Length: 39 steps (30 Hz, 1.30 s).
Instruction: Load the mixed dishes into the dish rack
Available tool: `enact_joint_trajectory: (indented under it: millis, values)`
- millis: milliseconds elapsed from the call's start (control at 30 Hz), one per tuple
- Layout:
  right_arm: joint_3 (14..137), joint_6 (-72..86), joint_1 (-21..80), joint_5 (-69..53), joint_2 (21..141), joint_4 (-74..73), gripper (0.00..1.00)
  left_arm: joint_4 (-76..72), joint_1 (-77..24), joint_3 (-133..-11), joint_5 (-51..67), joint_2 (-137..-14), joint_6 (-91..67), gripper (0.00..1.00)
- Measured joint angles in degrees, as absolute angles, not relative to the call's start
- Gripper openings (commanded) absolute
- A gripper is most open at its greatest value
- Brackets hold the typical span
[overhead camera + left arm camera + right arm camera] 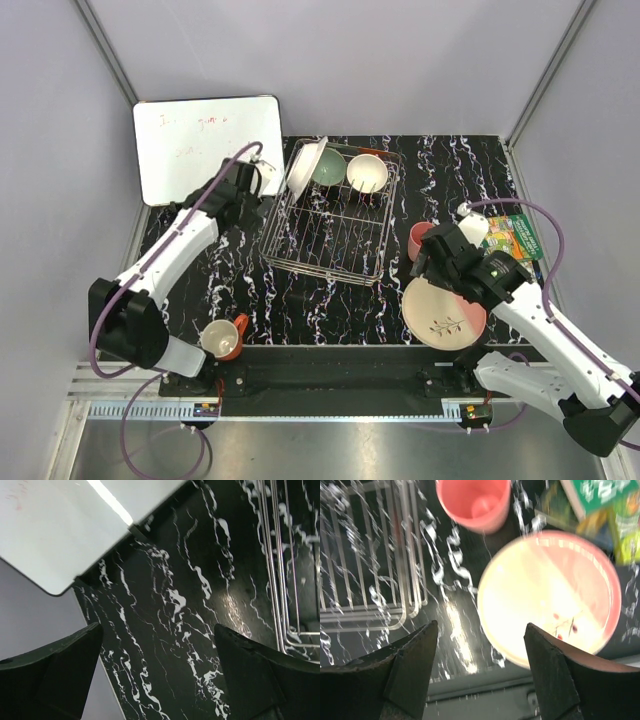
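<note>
The dish rack (pixel 330 222) stands mid-table, holding a white plate (pixel 305 166) on edge, a mint green bowl (pixel 329 167) and a cream bowl (pixel 367 173) at its far end. An orange mug (pixel 222 338) sits upright near the left arm's base. The small pink cup (pixel 419 240) and the large pink-and-cream plate (pixel 443 313) lie right of the rack. My right gripper (pixel 481 626) hovers open over the plate's (pixel 550 595) left edge, with the cup (pixel 474 502) beyond. My left gripper (pixel 157 629) is open and empty over bare table beside the rack's (pixel 280 580) left side.
A whiteboard (pixel 205 146) leans at the back left, its corner (pixel 55 535) in the left wrist view. A green book (pixel 515 238) lies at the right table edge, just behind the plate. Grey walls close in the table on three sides.
</note>
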State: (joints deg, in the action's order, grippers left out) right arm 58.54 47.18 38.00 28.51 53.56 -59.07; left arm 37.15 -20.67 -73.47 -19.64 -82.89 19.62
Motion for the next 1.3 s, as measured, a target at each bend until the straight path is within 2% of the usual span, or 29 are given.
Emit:
enact_joint_trajectory:
  millis: [200, 633, 933, 1133, 1300]
  values:
    - [55.68, 52.36, 38.00, 24.80, 53.41, -63.20, 0.78, 35.88, -20.05, -66.59, -16.25, -82.89, 22.68, 0.94]
    - [53.54, 51.83, 38.00, 22.15, 54.98, -60.69, 0.80, 32.95, -19.84, -63.48, -7.25, -84.53, 24.16, 0.92]
    - [53.56, 45.50, 38.00, 19.18, 59.64, -54.17, 0.80, 34.11, -20.75, -65.25, -1.91, -86.89, 23.20, 0.91]
    - [53.87, 38.06, 38.09, 14.00, 60.47, -48.95, 0.77, 35.22, -23.70, -65.95, 0.45, -86.89, 22.39, 0.92]
    - [57.56, 29.67, 39.77, 4.95, 63.53, -43.99, 0.79, 37.82, -23.00, -67.22, 0.60, -86.74, 21.96, 0.99]
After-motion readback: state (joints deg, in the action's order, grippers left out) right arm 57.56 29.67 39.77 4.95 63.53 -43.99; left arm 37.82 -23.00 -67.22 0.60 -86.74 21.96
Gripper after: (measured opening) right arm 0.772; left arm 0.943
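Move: The left gripper, empty, hangs over the counter beside the rack: the rack's near-left corner is about 9 cm back, 2 cm right and 9 cm below; the white plate standing in it is some 13 cm ahead and 12 cm right, slightly below. From the right gripper, the rack's near-right corner is roughly 8 cm left, level fore and aft, 10 cm below; the pink cup is 7 cm ahead, the pink-rimmed plate 6 cm back and 5 cm right. Lower the open left gripper about 8 cm beside the rack's left rail, easing back and tipping the fingers further down, then sweep it right, pushing the rack's near-left part sideways. Meanwhile sink the open right gripper and draw it back a little, then bring it forward and swing it left roughly 9 cm past the rack's near-right corner, turning counter-clockwise some 30 degrees and rising slightly at the end. ##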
